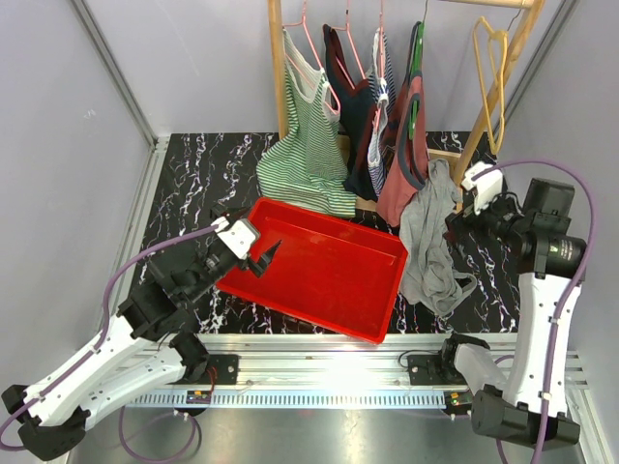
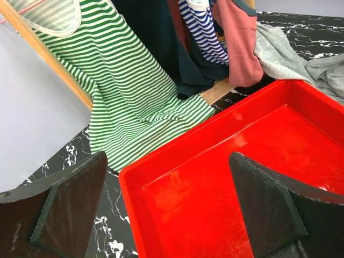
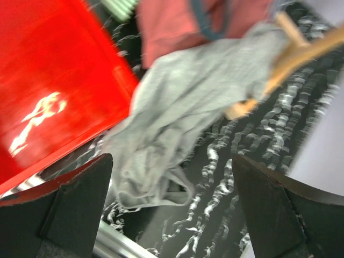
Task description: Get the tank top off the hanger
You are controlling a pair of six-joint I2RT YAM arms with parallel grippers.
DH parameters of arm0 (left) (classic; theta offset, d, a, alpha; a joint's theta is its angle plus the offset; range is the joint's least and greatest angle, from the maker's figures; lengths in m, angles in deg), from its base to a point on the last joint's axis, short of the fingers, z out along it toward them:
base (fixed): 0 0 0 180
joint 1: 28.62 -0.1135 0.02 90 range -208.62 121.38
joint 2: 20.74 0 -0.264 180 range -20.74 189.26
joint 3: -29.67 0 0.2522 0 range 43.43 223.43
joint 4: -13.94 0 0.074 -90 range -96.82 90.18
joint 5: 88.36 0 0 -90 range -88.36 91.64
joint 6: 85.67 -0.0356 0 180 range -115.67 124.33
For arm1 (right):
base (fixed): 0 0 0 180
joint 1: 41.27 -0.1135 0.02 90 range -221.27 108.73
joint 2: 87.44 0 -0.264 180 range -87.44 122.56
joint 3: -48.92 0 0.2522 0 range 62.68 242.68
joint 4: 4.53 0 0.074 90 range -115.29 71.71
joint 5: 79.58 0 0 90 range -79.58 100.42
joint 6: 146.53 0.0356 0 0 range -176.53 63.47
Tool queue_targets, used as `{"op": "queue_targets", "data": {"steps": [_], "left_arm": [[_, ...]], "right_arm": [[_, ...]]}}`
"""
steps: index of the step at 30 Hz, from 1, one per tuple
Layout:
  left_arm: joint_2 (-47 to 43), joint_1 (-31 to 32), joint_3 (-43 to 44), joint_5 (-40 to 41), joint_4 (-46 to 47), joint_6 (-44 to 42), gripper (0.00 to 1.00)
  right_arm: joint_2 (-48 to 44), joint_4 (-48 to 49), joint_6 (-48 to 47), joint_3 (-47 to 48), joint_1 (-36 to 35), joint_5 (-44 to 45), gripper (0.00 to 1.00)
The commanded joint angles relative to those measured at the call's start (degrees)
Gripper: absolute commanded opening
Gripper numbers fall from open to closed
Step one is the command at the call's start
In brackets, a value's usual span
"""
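A grey tank top (image 1: 432,242) lies crumpled on the black marbled table, its upper part draped over the wooden rack's base bar (image 3: 290,54), off any hanger. An empty yellow hanger (image 1: 491,58) hangs on the rail above it. My right gripper (image 1: 456,220) hovers open just right of the grey tank top (image 3: 183,107), with nothing between its fingers (image 3: 172,161). My left gripper (image 1: 263,259) stands open above the left rim of the red tray (image 1: 329,275), holding nothing (image 2: 167,161).
On the wooden rack (image 1: 277,58) hang a green-striped tank top (image 1: 308,135), a dark navy one (image 1: 350,106), a blue-striped one (image 1: 380,106) and a reddish one (image 1: 406,155), all on hangers. The red tray (image 2: 215,183) fills the table's middle. Grey walls enclose the sides.
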Motion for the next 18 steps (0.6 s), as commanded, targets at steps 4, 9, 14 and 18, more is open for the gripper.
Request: {"op": "queue_targets", "data": {"steps": [4,9,14,18], "left_arm": [[0.0,-0.2,0.7,-1.3,2.8,0.7,0.99],[0.0,-0.1,0.6,-1.3,2.7,0.6,0.99],[0.3,-0.2,0.6,-1.4,2.7,0.6,0.99],[0.5,-0.2,0.7,-1.4,2.7,0.6,0.99]], "right_arm": [[0.9,-1.0,-10.2,-6.1,-0.2,-12.8,1.00],[2.8,0.0,-15.2,-10.2,-0.2,-15.9,1.00],[3.9,0.1,-19.3,-12.2,-0.4,-19.8,1.00],[5.5,1.3,-21.4,-13.7,-1.7,-20.3,1.00]]}}
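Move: The grey tank top lies crumpled on the table below the right hand, its middle about 8 cm ahead, 3 cm left and 28 cm down. The red bin's middle is some 36 cm left, 3 cm ahead and 27 cm down; the empty yellow hanger hangs about 19 cm ahead, 7 cm right and 9 cm up. From the left hand, the tank top is roughly 43 cm right, 11 cm ahead and 29 cm down. The grey tank top is what the right hand comes down towards: it sinks about 8 cm while drifting some 4 cm left, away from the hanger and rack, and slows near the end. The wrist swings about 20 degrees counter-clockwise on the way, fingers staying wide open and still well above the cloth, touching nothing. ##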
